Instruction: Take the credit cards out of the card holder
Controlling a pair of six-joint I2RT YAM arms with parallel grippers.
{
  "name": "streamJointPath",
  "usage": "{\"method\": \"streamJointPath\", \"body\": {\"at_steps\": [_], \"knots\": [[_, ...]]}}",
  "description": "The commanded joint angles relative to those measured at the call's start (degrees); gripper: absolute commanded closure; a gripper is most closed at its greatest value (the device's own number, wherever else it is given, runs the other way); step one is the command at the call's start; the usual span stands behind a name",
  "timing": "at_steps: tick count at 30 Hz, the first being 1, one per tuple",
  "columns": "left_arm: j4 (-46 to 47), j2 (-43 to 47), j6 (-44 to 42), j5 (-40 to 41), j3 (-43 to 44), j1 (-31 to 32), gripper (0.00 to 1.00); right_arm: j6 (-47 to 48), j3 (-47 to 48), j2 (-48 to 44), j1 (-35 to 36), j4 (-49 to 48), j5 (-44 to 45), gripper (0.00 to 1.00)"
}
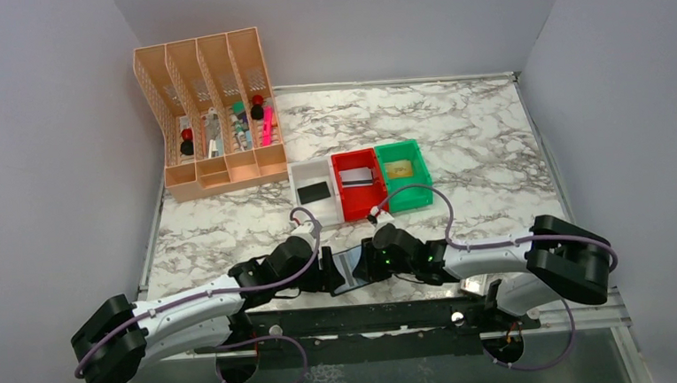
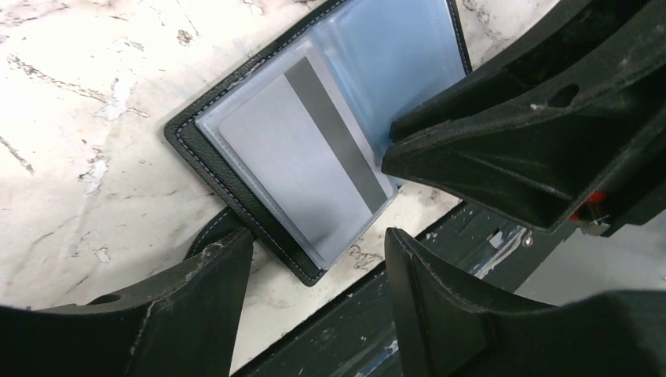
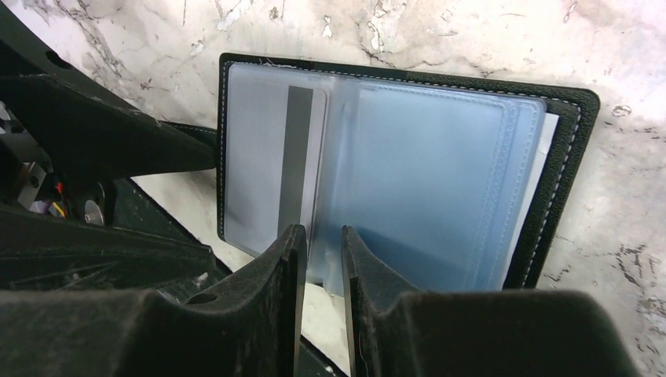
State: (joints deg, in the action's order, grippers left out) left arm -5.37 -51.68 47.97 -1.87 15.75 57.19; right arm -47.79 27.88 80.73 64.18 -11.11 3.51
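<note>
The card holder (image 1: 354,263) lies open on the marble near the table's front edge, between both grippers. In the left wrist view its black stitched cover (image 2: 196,149) frames a clear pocket holding a grey credit card (image 2: 306,157) with a dark stripe. The same card (image 3: 259,173) fills the left pocket of the card holder (image 3: 440,181) in the right wrist view, and the right pockets look blue. My left gripper (image 2: 314,239) hangs open above the holder's near corner. My right gripper (image 3: 322,233) stands narrowly open at the pocket sheets' lower edge by the spine, gripping nothing.
Behind the holder stand three bins: a white bin (image 1: 303,178) with a black card (image 1: 314,191), a red bin (image 1: 350,200) with a pale card (image 1: 358,177), a green bin (image 1: 423,182) with a gold card (image 1: 402,168). A peach desk organiser (image 1: 211,119) stands at the back left. The black mounting rail (image 2: 377,314) runs beside the holder.
</note>
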Motion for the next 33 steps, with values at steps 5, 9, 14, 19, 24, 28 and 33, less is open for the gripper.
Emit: {"method": "streamJointPath", "body": {"at_steps": [5,9,14,19,24,28,33], "knots": [[3.03,0.81,1.14,3.49,-0.2,0.73,0.46,-0.67,0.67,2.86,0.13,-4.27,-2.78,0.71],[3.74,0.42,0.96,3.66,-0.72,0.78,0.53,-1.76,0.91,4.01,-0.52,-5.0,-3.99,0.71],[5.49,-1.14,0.14,3.58,-0.38,1.12,0.56,-3.0,0.32,5.0,-1.05,-6.2,-4.78,0.71],[6.42,-3.45,0.14,4.15,-0.36,1.26,0.59,-4.18,-0.16,5.59,-1.65,-6.84,-5.29,0.71],[6.11,-5.5,0.62,4.67,-0.85,1.43,0.61,-4.58,-0.51,3.6,-1.96,-5.42,-3.88,0.71],[5.69,-4.71,0.47,5.8,-0.36,1.61,0.6,-3.26,0.4,1.6,-2.0,-3.85,-3.89,0.71],[2.69,-4.3,-1.22,8.11,2.33,1.61,0.55,-1.56,1.79,0.45,-1.97,-3.11,-4.88,0.71]]}}
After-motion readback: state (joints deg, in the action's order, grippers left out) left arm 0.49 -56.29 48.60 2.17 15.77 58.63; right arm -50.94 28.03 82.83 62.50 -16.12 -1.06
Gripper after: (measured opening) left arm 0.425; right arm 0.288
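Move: The right fingertips are down on the sleeve beside the credit card with the dark stripe; the card's middle lies about 3 cm to this hand's left, 2 cm ahead and 1 cm below. The holder's blue half is some 3 cm ahead and 3 cm right, the red tray 18 cm straight ahead. From the left hand, at the holder's near left corner, the card is about 3 cm ahead, 3 cm right and 2 cm below, the strap 3 cm left and 1 cm ahead. The right hand, its narrow finger gap unchanged, keeps its tips on the clear sleeve by the card's inner edge and drags the holder nearly 2 cm to the left, towards the other hand, its wrist tilting slightly, then eases up by less than 1 cm. The left hand creeps forward and right over the card's near end, about 1.5 cm in all, with a small rise and then a dip, while its fingers narrow from about two thirds open to under half. ##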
